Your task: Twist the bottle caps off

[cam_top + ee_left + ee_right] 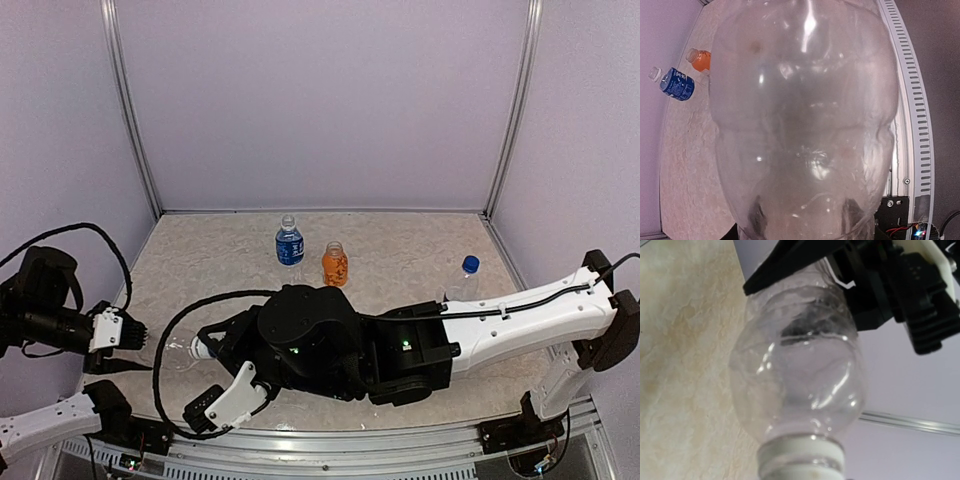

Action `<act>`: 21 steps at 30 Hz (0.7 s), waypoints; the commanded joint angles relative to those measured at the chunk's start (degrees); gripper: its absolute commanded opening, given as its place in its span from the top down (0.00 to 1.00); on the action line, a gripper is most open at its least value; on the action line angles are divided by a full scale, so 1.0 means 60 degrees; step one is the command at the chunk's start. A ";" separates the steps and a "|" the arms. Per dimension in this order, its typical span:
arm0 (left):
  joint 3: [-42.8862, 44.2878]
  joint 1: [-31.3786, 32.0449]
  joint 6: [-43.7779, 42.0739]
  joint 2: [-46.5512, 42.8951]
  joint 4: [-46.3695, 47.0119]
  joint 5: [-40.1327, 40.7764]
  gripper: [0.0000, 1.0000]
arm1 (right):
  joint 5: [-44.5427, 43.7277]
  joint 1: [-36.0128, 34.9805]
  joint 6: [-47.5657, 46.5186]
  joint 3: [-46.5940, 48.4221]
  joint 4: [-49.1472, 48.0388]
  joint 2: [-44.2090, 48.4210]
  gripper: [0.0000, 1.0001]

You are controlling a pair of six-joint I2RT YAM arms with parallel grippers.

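An unlabelled clear bottle (170,351) hangs level above the table's near left, held between both arms. My left gripper (138,342) is shut on its body; its dark fingers (757,215) show through the plastic (805,125) that fills the left wrist view. My right gripper (207,350) is shut on the white cap (801,457), its fingers out of the right wrist view. At the back stand a blue-labelled bottle (289,243) and a short orange bottle (335,264). A clear bottle with a blue cap (463,279) stands at the right.
My right arm (520,315) reaches across the near half of the beige table (420,250). Pale lilac walls with metal corner posts (512,110) close in the back and sides. A slotted metal rail (400,455) runs along the near edge.
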State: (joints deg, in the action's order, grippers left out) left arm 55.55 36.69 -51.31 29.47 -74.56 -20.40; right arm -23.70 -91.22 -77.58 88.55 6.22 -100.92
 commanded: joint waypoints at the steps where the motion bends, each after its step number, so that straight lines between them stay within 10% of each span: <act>1: 0.0096 -0.0067 0.0385 -0.0095 -0.0437 -0.0229 0.72 | -0.0002 -0.0003 -0.0124 -0.0080 -0.0468 0.0191 1.00; 4: 0.0131 -0.0079 0.0364 -0.0077 -0.0426 -0.0169 0.73 | 0.0098 0.0020 0.0019 -0.0223 -0.0793 0.0193 0.94; 7: 0.0153 -0.0079 0.0437 -0.0120 -0.0309 -0.0144 0.73 | 0.0182 0.0062 0.0359 -0.0383 -0.1212 0.0272 0.49; 12: 0.0232 -0.0148 0.0683 -0.0151 -0.0067 -0.0113 0.73 | -0.0152 0.0095 0.0887 -0.0677 -0.2021 0.0458 0.02; 17: 0.0217 -0.0272 0.1412 -0.0186 0.1080 0.0467 0.73 | -0.0017 0.0263 0.2535 -0.0532 -0.1732 0.0662 0.01; 21: -0.0216 -0.0357 0.1419 -0.0322 0.3247 0.2095 0.72 | 0.1189 0.1234 0.6879 0.0369 -0.0665 0.0736 0.01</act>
State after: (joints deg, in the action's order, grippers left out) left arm 55.64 35.20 -44.77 28.60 -69.28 -17.02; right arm -22.61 -89.38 -62.15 85.91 -2.15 -98.91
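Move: The white-and-blue cap of the clear bottle sits right between the right hand's fingers, which are already shut on it. From the left hand, which already grips that bottle lower on its body, the cap lies about 10 cm to the right, some 3 cm back and 4 cm higher. The blue-label bottle stands roughly 28 cm ahead of the right hand and 10 cm to its right, the orange bottle 28 cm ahead and 22 cm right, both over 20 cm lower. After holding nearly still at first, the right hand opens wide and lets go of the cap, then eases upward about 3 cm and a little forward, its fingertips tipping up and the wrist rolling, some 20 degrees of turn in all, with the spread fingers still around the cap end. The left hand keeps its grip on the bottle's body and only at the end starts forward and up, by 2 to 3 cm, turning slightly counter-clockwise. ##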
